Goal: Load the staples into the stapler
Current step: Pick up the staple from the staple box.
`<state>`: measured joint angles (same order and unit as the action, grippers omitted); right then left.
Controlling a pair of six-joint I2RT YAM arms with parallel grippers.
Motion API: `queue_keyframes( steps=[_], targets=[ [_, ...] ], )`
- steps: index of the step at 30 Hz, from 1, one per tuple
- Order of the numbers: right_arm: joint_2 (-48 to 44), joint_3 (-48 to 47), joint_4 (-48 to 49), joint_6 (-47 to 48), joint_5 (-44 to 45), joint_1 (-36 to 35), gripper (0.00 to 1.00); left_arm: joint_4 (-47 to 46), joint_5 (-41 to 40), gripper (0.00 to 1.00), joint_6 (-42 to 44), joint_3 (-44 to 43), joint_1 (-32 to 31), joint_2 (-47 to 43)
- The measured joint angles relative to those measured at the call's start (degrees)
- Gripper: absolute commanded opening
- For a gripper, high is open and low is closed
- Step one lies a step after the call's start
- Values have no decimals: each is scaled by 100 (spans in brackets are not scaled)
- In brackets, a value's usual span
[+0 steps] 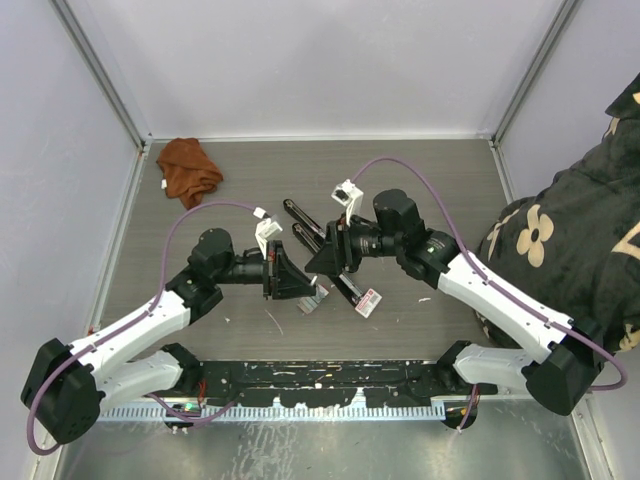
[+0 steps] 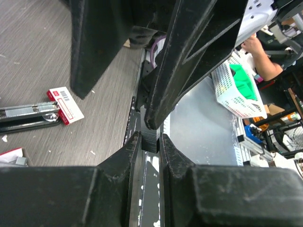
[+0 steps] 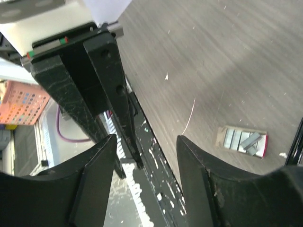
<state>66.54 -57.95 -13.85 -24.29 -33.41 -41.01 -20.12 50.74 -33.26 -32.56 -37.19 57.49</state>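
Note:
My left gripper [image 2: 151, 138] is shut on a short dark ridged strip of staples [image 2: 151, 135], pinched at the fingertips above the table. My right gripper [image 3: 144, 152] stands open with nothing between its fingers, its tips right by the left gripper's tips [image 1: 312, 280]. The black stapler [image 1: 298, 212] lies opened out on the table behind both grippers, and it also shows in the left wrist view [image 2: 26, 116]. The red-and-white staple box [image 1: 368, 302] lies at the stapler's near end. The small grey tray [image 3: 242, 141] holds more strips.
A rust-coloured cloth [image 1: 188, 170] lies at the back left. A dark flowered cloth shows at the right. A black rail [image 1: 320, 378] runs along the near edge. A white basket [image 2: 232, 85] stands off the table.

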Motion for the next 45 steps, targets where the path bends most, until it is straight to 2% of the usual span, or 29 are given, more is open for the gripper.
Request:
queue_keyframes(
  steps=[5,18,31,38,45],
  targets=[
    [57,-109,-455,114,-354,0,53,260,-2,12,181,0,-31,-2],
    [68,-142,-647,173,-682,0,42,424,-4,12,295,-2,-50,-44],
    [214,-142,-732,197,-798,0,35,457,-20,11,337,-7,-74,-44],
    [223,-142,-769,216,-940,0,34,459,-26,11,374,-7,-85,-44],
    [223,-142,-778,254,-997,2,22,457,-42,11,402,-11,-96,-66]
  ],
)
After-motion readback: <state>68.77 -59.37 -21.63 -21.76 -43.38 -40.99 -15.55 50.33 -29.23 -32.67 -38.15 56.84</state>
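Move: The staple strip is in the left gripper's tips, about 1 cm to the right of that hand's point. From the right gripper it lies roughly 3 cm back, level left to right and at almost the same height. The open staple tray is straight below the right gripper, about 24 cm down; at that table depth the nearer stapler lies 8 cm ahead and 4 cm right, the red-and-white box 12 cm right and 1 cm back. Keep the left gripper shut on the staple strip, settling it only about 1 cm lower, then still. Bring the right gripper back about 3.5 cm and down 1.5 cm to the strip's free end, turning it some 10 degrees counter-clockwise and tipping it slightly, while its half-open fingers close steadily around that end. ##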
